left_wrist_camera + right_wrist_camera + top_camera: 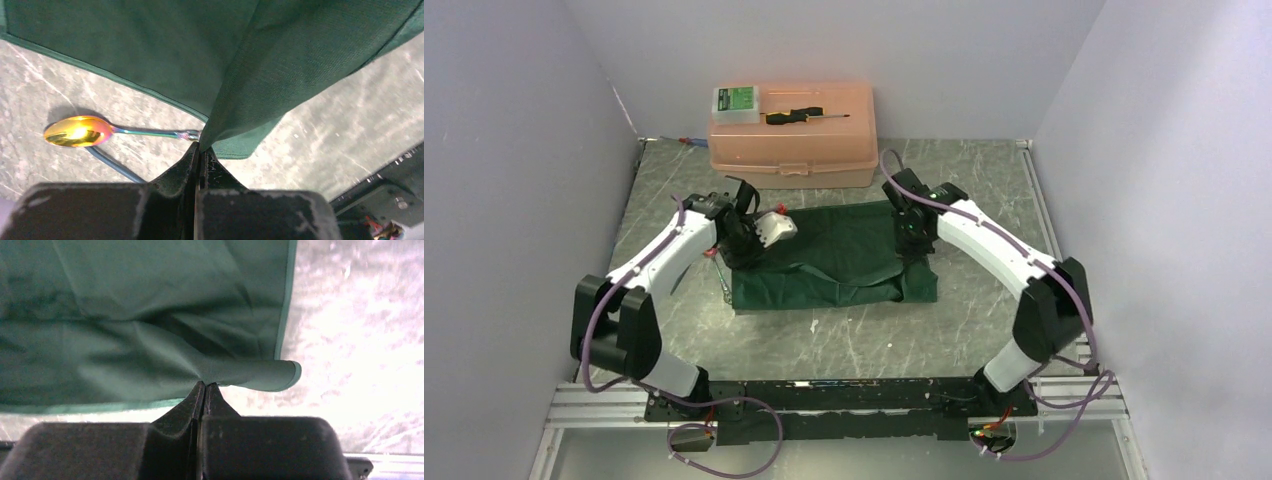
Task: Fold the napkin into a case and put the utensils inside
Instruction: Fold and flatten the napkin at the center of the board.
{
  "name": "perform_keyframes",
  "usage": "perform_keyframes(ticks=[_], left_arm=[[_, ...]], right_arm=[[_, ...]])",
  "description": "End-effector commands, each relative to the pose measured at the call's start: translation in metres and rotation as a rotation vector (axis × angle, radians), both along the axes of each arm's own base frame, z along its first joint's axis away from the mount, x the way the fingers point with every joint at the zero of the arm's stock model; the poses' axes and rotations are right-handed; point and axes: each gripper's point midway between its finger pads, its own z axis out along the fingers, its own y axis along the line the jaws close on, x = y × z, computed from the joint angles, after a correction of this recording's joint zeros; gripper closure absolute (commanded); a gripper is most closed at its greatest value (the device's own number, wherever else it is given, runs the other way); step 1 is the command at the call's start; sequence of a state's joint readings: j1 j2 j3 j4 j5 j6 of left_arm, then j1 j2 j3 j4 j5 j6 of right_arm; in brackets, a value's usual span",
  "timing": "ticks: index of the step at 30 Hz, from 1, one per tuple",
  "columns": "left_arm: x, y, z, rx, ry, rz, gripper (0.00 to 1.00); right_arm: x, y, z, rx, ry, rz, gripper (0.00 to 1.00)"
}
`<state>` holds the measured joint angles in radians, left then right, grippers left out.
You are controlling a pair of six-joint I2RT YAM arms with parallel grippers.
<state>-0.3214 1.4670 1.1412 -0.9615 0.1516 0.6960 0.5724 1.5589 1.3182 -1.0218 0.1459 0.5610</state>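
The dark green napkin (839, 260) lies partly folded in the middle of the table. My left gripper (742, 243) is shut on the napkin's left corner (235, 100) and lifts it. My right gripper (914, 240) is shut on the napkin's right corner (240, 372), also raised. A gold-headed spoon (77, 131) with an iridescent handle lies on the table under the left gripper, beside the napkin's edge. A thin dark utensil (112, 165) lies partly under the spoon. In the top view the utensils are partly hidden by the left arm.
A peach plastic box (794, 135) stands at the back, with a black-handled screwdriver (799, 116) and a small green-and-white box (736, 102) on its lid. Grey walls close in on both sides. A metal rail (824, 400) runs along the near edge.
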Motion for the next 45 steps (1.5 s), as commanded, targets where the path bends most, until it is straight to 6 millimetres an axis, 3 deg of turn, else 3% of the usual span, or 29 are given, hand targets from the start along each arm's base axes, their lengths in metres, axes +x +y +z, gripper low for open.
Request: perform_keyframes(ticks=[1,8,17,21,23,30,33,35,39,45], left_arm=[[0.05,-0.003,0.005,0.0,-0.133,0.078,0.97],[0.079,0.007,-0.013,0.041,-0.156,0.156,0.97],[0.111,0.039,-0.034,0.051,-0.182,0.299,0.97],[0.127,0.041,-0.042,0.04,-0.199,0.328,0.75],[0.136,0.04,-0.043,0.03,-0.22,0.338,0.71],[0.175,0.05,-0.026,0.042,-0.36,0.415,0.52],[0.186,0.051,-0.016,0.037,-0.394,0.431,0.34],[0.185,0.051,-0.017,0.04,-0.382,0.442,0.24],[0.174,0.047,-0.017,0.015,-0.343,0.452,0.23],[0.126,0.012,-0.01,-0.136,-0.158,0.335,0.25]], right_arm=[[0.062,0.016,0.019,0.016,-0.158,-0.004,1.0],[0.123,0.019,0.019,-0.048,-0.204,-0.018,1.0],[0.163,0.023,-0.026,-0.108,-0.153,-0.014,1.0],[0.182,0.02,-0.034,-0.123,-0.163,-0.027,1.0],[0.193,0.02,-0.033,-0.128,-0.181,-0.029,0.99],[0.224,0.017,-0.041,-0.151,-0.196,-0.043,0.61],[0.235,0.01,-0.046,-0.156,-0.199,-0.061,0.46],[0.24,0.003,-0.047,-0.164,-0.208,-0.082,0.43],[0.248,-0.02,-0.041,-0.193,-0.243,-0.141,0.32],[0.238,-0.043,-0.016,-0.204,-0.305,-0.197,0.31]])
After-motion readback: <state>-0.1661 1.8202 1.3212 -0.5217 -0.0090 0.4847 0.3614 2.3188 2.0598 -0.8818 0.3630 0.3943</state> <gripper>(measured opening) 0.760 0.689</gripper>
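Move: The lifted near flap of the napkin is pinched in both hands and is bound for its far edge. The far-left corner is about 18 cm ahead of the left hand, 3 cm to its left and 8 cm below; the far-right corner is some 23 cm ahead of the right hand, 2 cm to its right, 10 cm down. The spoon's middle lies 6 cm left of the left hand and 2 cm ahead, on the table; the toolbox's middle is roughly 36 cm ahead, 9 cm right. The napkin's flap, still pinched at both ends, is carried forward and down towards the far edge, about 10 cm by the left hand and nearly 20 by the right. Both hands then open wide, let go and run on forward past the flap's edge, the left rising a little before easing back, the right swinging left. The left wrist turns some 25 degrees counter-clockwise. ##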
